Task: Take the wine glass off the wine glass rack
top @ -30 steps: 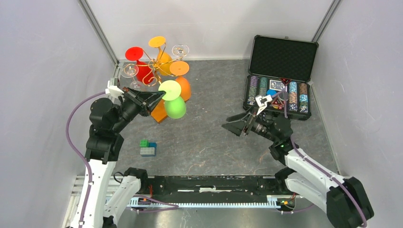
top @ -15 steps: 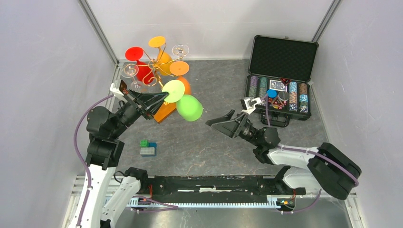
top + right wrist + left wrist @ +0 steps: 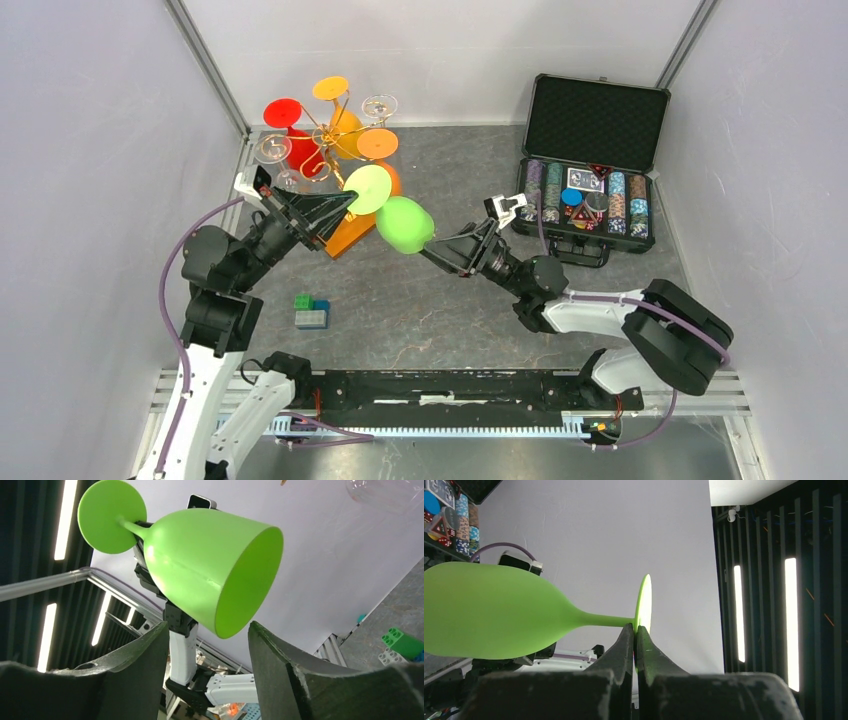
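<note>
The green wine glass (image 3: 405,224) lies sideways in the air, off the wine glass rack (image 3: 326,137) and to the right of its orange base (image 3: 343,237). My left gripper (image 3: 345,206) is shut on the glass's flat foot (image 3: 644,602), its jaws pinching the disc's edge (image 3: 635,630). The bowl (image 3: 210,565) points its open mouth toward my right gripper (image 3: 433,248). That gripper (image 3: 207,630) is open, and the bowl's rim hangs just between its fingertips (image 3: 157,640) without touching them.
Red, orange and clear glasses (image 3: 282,112) still hang on the rack. An open black case of poker chips (image 3: 590,150) sits at the back right. Small toy bricks (image 3: 311,312) lie on the grey table in front of the left arm.
My left gripper has lifted the green glass a little higher. The right arm has swung left to meet the bowl, and its jaws have narrowed somewhat.
</note>
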Available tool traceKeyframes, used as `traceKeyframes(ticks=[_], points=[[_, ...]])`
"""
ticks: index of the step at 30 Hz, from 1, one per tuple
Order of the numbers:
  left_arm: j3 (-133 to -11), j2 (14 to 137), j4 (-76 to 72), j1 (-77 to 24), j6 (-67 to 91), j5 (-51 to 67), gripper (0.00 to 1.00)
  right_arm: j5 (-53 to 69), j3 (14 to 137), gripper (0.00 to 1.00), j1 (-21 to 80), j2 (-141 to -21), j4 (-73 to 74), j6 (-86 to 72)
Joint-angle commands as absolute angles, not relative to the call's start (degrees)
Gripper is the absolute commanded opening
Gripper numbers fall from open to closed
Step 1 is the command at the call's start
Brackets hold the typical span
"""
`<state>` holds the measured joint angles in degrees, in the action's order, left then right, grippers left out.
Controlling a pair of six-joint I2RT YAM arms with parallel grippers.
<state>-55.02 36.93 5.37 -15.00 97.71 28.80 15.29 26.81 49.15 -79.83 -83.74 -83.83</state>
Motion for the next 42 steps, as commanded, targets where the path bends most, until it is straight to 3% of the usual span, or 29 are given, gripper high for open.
traceKeyframes(ticks=[1, 5, 9, 11, 16, 22, 24, 26, 28, 34, 40, 42], points=[[-54.3, 36.9, 0.2, -15.5, 102.1, 27.1, 0.02, 12.0, 28.6, 0.58, 49.5, -79.7, -112.2, -84.8], [-51.5, 34.9, -4.3, -15.6, 104.3, 25.2, 0.02, 8.9, 26.8, 0.52, 49.7, -76.6, -112.2, -80.3], [-49.7, 34.1, -5.3, -15.6, 106.2, 24.2, 0.02, 9.6, 29.0, 0.69, 49.7, -75.4, -110.6, -75.7], [-49.1, 34.8, -5.9, -15.6, 108.1, 24.9, 0.02, 9.9, 31.1, 0.69, 49.8, -76.5, -110.7, -75.6], [-48.1, 37.4, -8.8, -15.6, 111.2, 25.9, 0.02, 9.9, 34.8, 0.52, 49.8, -78.6, -111.7, -76.4], [-47.9, 38.8, -13.4, -15.5, 112.8, 24.0, 0.02, 9.0, 35.1, 0.18, 49.9, -79.3, -111.5, -75.7], [-48.0, 38.5, -13.2, -15.6, 111.7, 23.1, 0.06, 8.9, 35.2, 0.09, 49.8, -79.4, -111.0, -75.2], [-48.4, 38.4, -12.4, -15.6, 109.9, 22.6, 0.12, 8.9, 35.5, 0.01, 49.7, -79.2, -109.7, -74.3], [-48.6, 38.5, -11.8, -15.6, 108.4, 22.4, 0.21, 8.7, 35.9, 0.00, 49.7, -78.7, -108.3, -72.8], [-49.3, 39.8, -12.1, -15.6, 102.4, 23.4, 0.70, 7.0, 36.7, 0.00, 49.0, -72.5, -95.0, -63.1], [-49.7, 40.0, -7.4, -15.6, 91.8, 24.5, 0.99, -1.5, 39.1, 0.00, 49.0, -57.1, -60.2, -42.0], [-50.2, 40.1, -5.7, -15.5, 87.7, 24.9, 1.00, -6.7, 42.0, 0.00, 49.1, -53.2, -46.6, -36.2]])
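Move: The green wine glass, already off the rack, hangs tilted from my left fingers, which are shut on its foot; its middle is about 2 cm ahead, 6 right and 6 below that hand. From my half-open right hand it is some 5 cm left, 7 up and 1 ahead. The orange glass stands about 16 cm ahead, 8 left and 6 below my right hand; the rack's middle, roughly 19 ahead, 18 left and 2 below. I raise my right hand some 6 cm to the bowl's rim and shut its fingers, pinching the rim, while my left hand keeps the foot, easing the glass about 4 cm forward and rolling its right side up a little. Then my left fingers open wide and let the foot go, and my right hand lifts on up and to the right, turning clockwise nearly 30 degrees, carrying the glass away from the left hand. ##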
